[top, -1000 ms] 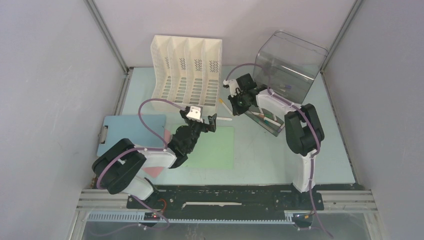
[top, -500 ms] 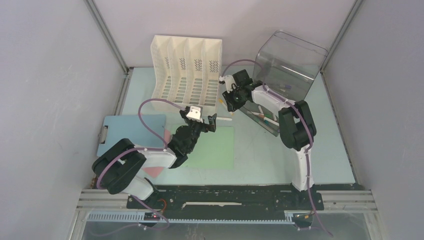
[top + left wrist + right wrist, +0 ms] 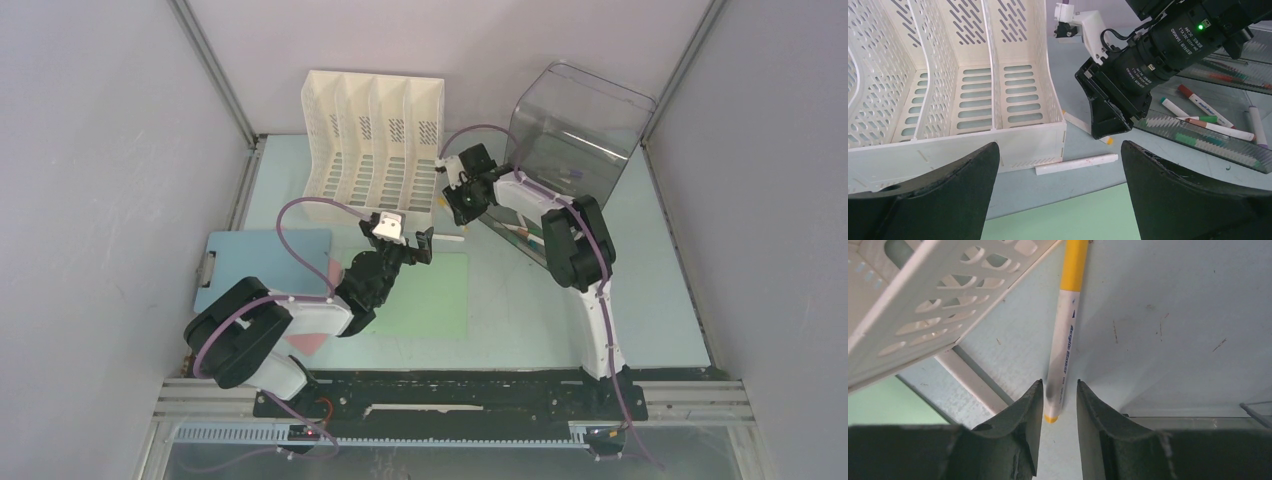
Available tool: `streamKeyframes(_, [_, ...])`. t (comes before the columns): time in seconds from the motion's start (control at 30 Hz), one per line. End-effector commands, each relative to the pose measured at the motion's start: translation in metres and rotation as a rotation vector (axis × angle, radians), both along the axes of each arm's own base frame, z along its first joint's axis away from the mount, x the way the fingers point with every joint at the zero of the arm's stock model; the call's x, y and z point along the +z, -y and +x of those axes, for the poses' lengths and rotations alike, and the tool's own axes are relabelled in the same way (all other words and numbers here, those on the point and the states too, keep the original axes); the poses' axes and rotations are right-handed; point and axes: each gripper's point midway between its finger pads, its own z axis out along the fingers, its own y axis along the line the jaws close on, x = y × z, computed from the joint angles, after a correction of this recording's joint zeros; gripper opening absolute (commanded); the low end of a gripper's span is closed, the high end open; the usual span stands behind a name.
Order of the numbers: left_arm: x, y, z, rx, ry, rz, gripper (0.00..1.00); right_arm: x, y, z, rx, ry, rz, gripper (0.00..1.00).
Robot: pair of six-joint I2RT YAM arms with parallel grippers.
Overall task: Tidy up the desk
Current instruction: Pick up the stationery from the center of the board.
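Note:
The pale mint desk (image 3: 620, 300) holds everything. My right gripper (image 3: 1059, 385) is low at the front right corner of the white file rack (image 3: 370, 130). Its jaws are narrowly open, straddling the tail end of a white marker with yellow ends (image 3: 1065, 335) that lies on the desk; a small gap shows beside the marker. My left gripper (image 3: 1058, 150) is wide open and empty above the far edge of a green sheet (image 3: 1073, 215). It faces a white pen (image 3: 1077, 164) lying in front of the rack (image 3: 948, 100).
A clear bin (image 3: 580, 115) stands at the back right. A clear tray (image 3: 530, 235) with several markers (image 3: 1208, 120) lies in front of it. A blue clipboard (image 3: 255, 260) and a pink sheet (image 3: 310, 340) lie at the left.
My right gripper has moved down at the rack's corner, over the yellow marker. The left arm has not moved.

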Motion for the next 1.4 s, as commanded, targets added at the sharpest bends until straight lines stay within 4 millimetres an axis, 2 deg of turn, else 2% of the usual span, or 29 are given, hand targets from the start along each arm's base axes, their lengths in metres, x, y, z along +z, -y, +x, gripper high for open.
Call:
streamKeyframes(0.0, [0.012, -0.007, -0.001, 0.022, 0.042, -0.018, 1.00, 0.010, -0.005, 0.012, -0.011, 0.044, -0.005, 0.37])
streamKeyframes(0.2, [0.012, -0.007, -0.001, 0.023, 0.042, -0.017, 1.00, 0.007, 0.002, 0.006, -0.024, 0.041, -0.034, 0.28])
streamKeyframes(0.43, [0.012, -0.008, -0.002, 0.022, 0.044, -0.020, 1.00, 0.005, 0.005, -0.011, -0.017, 0.012, -0.075, 0.15])
streamKeyframes(0.63, [0.013, -0.008, -0.003, 0.021, 0.047, -0.022, 1.00, 0.015, 0.015, -0.029, -0.020, -0.002, -0.068, 0.05])
streamKeyframes(0.83, [0.013, -0.009, -0.003, 0.020, 0.049, -0.024, 1.00, 0.013, 0.035, -0.059, -0.007, -0.042, -0.115, 0.03])
streamKeyframes(1.1, [0.013, -0.008, -0.003, 0.016, 0.049, -0.024, 1.00, -0.001, 0.070, -0.098, 0.012, -0.097, -0.183, 0.03])
streamKeyframes(1.27, [0.013, -0.007, -0.004, 0.014, 0.050, -0.024, 1.00, -0.007, 0.088, -0.109, 0.006, -0.117, -0.212, 0.06])
streamKeyframes(1.37, [0.013, -0.007, -0.003, 0.014, 0.049, -0.023, 1.00, -0.012, 0.091, -0.110, 0.001, -0.134, -0.208, 0.10])
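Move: My right hand is already down over the yellow-capped marker, its open fingers on either side of the body near the plain end; the marker's middle is about 3 cm ahead and 2 cm left, about a centimetre lower. The white strip lies some 6 cm left and 4 cm back, and the clear drawer of pens about 15 cm right and 4 cm back. From my left hand the marker is roughly 12 cm ahead, 13 cm right and 14 cm below. I close my right fingers on the marker close to its plain end and pinch it. Then, keeping low over the table, I pull it back about 10 cm and some 7 cm to the right, away from the white rack and past the end of the white strip, into the open space between the green board and the clear drawer, tilting the hand about 10 degrees on the way. ##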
